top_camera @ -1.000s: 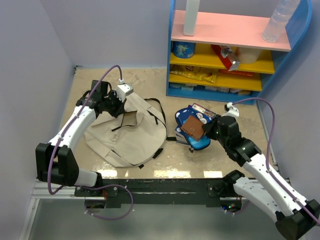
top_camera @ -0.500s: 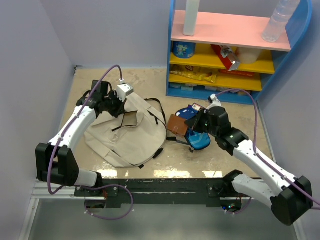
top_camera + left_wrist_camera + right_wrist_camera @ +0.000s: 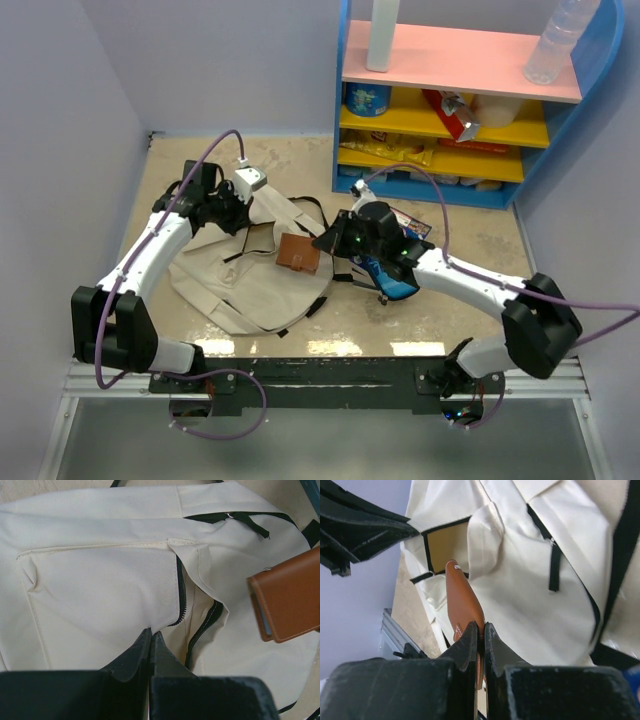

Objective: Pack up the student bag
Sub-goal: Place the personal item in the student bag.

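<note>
The student bag (image 3: 255, 285), beige canvas with black straps, lies at the left of the floor with its zipped opening (image 3: 197, 622) parted. My left gripper (image 3: 238, 216) is shut on the bag's fabric (image 3: 100, 580) at the edge of that opening, fingertips together (image 3: 151, 633). A flat brown leather wallet (image 3: 298, 253) hangs over the bag's middle, just right of the opening, pinched in my shut right gripper (image 3: 322, 243). In the right wrist view the wallet (image 3: 462, 602) points toward the dark-edged opening (image 3: 445, 542), with the gripper (image 3: 481, 627) behind it.
A blue pouch (image 3: 393, 281) lies on a printed book (image 3: 408, 222) right of the bag. A blue shelf unit (image 3: 450, 100) at the back right holds snacks, a clear bottle (image 3: 560, 40) and a white container (image 3: 382, 35). Walls close in the left and back.
My right arm has swung left, carrying the brown wallet from above the blue pouch to above the bag. The left arm has not moved.
</note>
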Motion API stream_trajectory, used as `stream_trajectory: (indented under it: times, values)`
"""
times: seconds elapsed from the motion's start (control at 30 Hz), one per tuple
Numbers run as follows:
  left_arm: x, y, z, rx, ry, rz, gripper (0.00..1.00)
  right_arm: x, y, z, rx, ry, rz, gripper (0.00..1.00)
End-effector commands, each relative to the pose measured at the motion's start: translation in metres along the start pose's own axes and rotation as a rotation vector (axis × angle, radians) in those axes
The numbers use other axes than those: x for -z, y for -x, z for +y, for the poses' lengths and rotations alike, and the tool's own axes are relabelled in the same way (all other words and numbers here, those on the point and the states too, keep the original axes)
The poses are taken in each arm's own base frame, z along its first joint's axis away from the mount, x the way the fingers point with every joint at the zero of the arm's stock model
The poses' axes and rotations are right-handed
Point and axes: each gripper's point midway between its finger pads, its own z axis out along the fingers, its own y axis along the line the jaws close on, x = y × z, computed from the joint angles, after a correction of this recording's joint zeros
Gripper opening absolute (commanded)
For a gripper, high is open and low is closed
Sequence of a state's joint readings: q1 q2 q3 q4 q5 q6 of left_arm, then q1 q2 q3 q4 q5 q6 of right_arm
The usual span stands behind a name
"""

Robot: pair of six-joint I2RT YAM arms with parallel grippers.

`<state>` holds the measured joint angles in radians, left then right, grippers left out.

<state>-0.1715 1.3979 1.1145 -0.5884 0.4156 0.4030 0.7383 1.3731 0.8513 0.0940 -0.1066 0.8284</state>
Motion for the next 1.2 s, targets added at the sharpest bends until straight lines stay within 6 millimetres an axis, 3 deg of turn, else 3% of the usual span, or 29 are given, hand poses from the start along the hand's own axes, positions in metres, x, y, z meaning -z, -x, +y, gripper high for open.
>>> stream_trajectory:
  times: [0.0,0.1,0.33,0.5,0.7,0.83,0.93,1.17]
  values:
    - [0.013,0.032,-0.001,-0.037,0.009,-0.104,0.0,-0.023,0.026,0.053,-0.018,0.167,-0.057,0.0]
    - [0.014,0.032,-0.002,-0.04,0.01,-0.106,0.0,-0.036,0.026,0.061,-0.026,0.185,-0.049,0.0]
    - [0.014,0.029,-0.006,-0.038,-0.005,-0.104,0.0,-0.073,0.011,0.049,-0.056,0.166,0.006,0.0]
    - [0.015,0.026,-0.011,-0.048,-0.029,-0.1,0.0,-0.086,0.024,0.046,-0.095,0.131,-0.051,0.0]
    - [0.015,0.024,-0.015,-0.052,-0.056,-0.095,0.0,-0.088,0.046,0.043,-0.143,0.101,-0.161,0.0]
    - [0.013,0.022,-0.018,-0.052,-0.069,-0.09,0.0,-0.093,0.049,0.039,-0.176,0.085,-0.195,0.0]
    - [0.013,0.022,-0.02,-0.051,-0.079,-0.091,0.0,-0.103,0.046,0.043,-0.173,0.075,-0.194,0.0]
    - [0.013,0.031,-0.034,-0.03,-0.147,-0.128,0.0,-0.119,0.033,0.079,-0.132,0.053,-0.283,0.0]
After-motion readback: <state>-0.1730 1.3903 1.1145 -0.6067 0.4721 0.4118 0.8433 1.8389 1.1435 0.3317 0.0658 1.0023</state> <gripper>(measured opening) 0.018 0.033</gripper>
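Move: The right hand, already pinching the brown wallet, has the bag's open zip mouth about 15 cm to its left, 5 cm ahead and 6 cm lower. The bag's black zip pull is roughly 4 cm ahead, 1 cm left and 9 cm below; the blue pouch lies about 21 cm right, 4 cm back and 12 cm below. From the left hand, still gripping the flap edge, the mouth lies some 5 cm right, level fore and aft, 3 cm below. Keeping its pinch, the right hand carries the wallet about 10 cm left and 6 or 7 cm forward towards the mouth, dipping some 3 cm early on; its leftward run pauses midway while it works on forward and lifts about a centimetre, then it pushes left again, the wrist turning only slightly, so that the wallet's leading part goes in under the zip-edged flap. The left hand holds the flap edge up with shut fingers throughout, easing only about a centimetre back and to the right. ##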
